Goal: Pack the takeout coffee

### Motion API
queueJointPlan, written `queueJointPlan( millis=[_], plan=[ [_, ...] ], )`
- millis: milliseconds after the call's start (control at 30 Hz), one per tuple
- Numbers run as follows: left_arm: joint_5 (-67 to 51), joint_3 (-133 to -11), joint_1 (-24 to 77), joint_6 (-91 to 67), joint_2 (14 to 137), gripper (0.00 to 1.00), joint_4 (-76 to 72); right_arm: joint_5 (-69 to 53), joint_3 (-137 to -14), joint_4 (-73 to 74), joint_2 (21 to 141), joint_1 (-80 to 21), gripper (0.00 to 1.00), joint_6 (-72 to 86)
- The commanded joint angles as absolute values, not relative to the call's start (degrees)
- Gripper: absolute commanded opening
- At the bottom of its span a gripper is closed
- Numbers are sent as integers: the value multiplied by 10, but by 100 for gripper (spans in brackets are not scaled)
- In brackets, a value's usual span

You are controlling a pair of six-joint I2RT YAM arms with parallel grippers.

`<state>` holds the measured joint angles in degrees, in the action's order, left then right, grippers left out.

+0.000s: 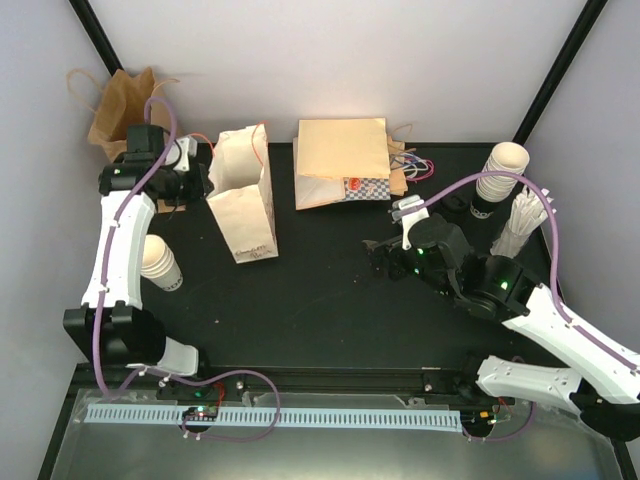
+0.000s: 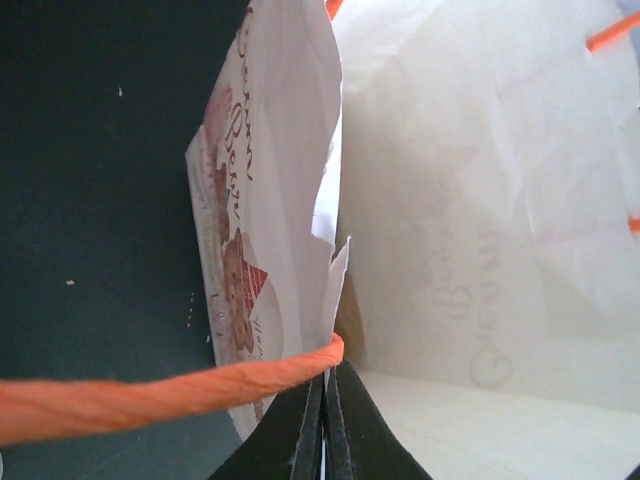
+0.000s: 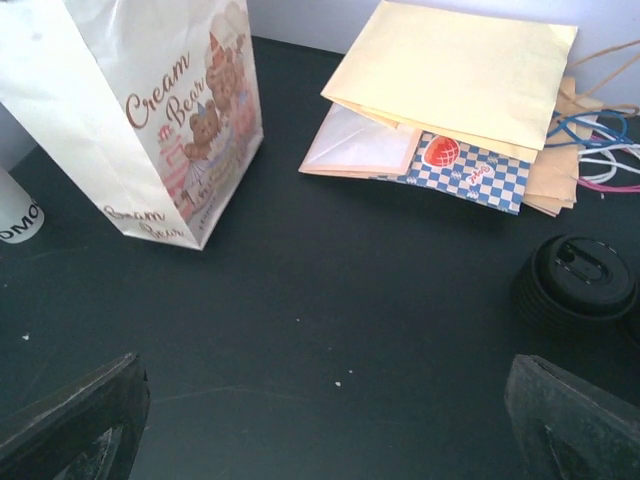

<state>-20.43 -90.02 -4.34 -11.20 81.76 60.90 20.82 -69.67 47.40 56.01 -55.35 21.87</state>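
The takeout coffee does not show in any view. A white paper bag (image 1: 243, 200) with orange handles stands upright at the back left. My left gripper (image 1: 200, 182) is at its left rim, shut on the paper edge (image 2: 322, 300) where the orange handle (image 2: 150, 392) crosses just above the fingers (image 2: 300, 440). Past the rim I see the bag's pale inside (image 2: 480, 300), with nothing lying in the part that shows. My right gripper (image 1: 387, 258) hovers over the bare mat right of centre. It is open wide (image 3: 325, 420) with nothing between its fingers.
A stack of cream cups (image 1: 160, 262) stands by the left arm, also seen as a cup (image 3: 12, 205) at the right wrist view's edge. Stacked cream cups (image 1: 503, 172), a stack of black lids (image 3: 580, 280) and white straws (image 1: 520, 225) are at the right. Flat bags (image 1: 340, 160) lie at the back, a brown bag (image 1: 125, 110) at the far left.
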Motion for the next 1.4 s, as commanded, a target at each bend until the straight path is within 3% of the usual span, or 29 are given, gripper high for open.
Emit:
queueJointPlan(
  millis=[0,267,400,567,633,800,1067,1367],
  plan=[
    [-254,-942,-70,-138,836,2,596,213,-681,472,544,-549,100,232],
    [-272,-940,-84,-158,863,6,565,208,-667,466,546,-548,100,237],
    [-269,-939,-84,-146,860,35,575,207,-666,467,547,-548,100,236],
    [-230,-923,-84,-133,823,61,579,204,-663,467,545,-548,100,238],
    [-217,-914,-84,-129,804,76,585,203,-664,466,545,-548,100,239],
    [-198,-904,-84,-116,750,98,616,203,-664,467,544,-548,100,238],
    [-65,-884,-84,-135,603,99,670,201,-658,465,542,-548,100,235],
    [-36,-790,-78,-155,469,99,666,176,-658,451,565,-548,100,229]
  ],
)
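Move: The left hand has its shut fingers on the orange handle at the white bag's near-left rim; the middle of the white bag lies about 4 cm ahead, 7 cm to the right and 13 cm below. From that hand the brown bag stands some 17 cm ahead and 19 cm to the left, its middle 11 cm lower, and the cup stack about 6 cm back, 18 cm left and 20 cm down. From the right hand, the white bag is roughly 19 cm ahead, 27 cm left and 17 cm below. The left hand first eases about 2.5 cm forward and a little left at the white bag's rim, then opens its fingers wide and lets go of the orange handle. It draws back towards the base about 16 cm while rising some 11 cm and drifting slightly left, away from the white bag, the fingers tipping up about 20 degrees and turning some 15 degrees counter-clockwise, while the empty right hand, still wide open, sinks about 2.5 cm. ##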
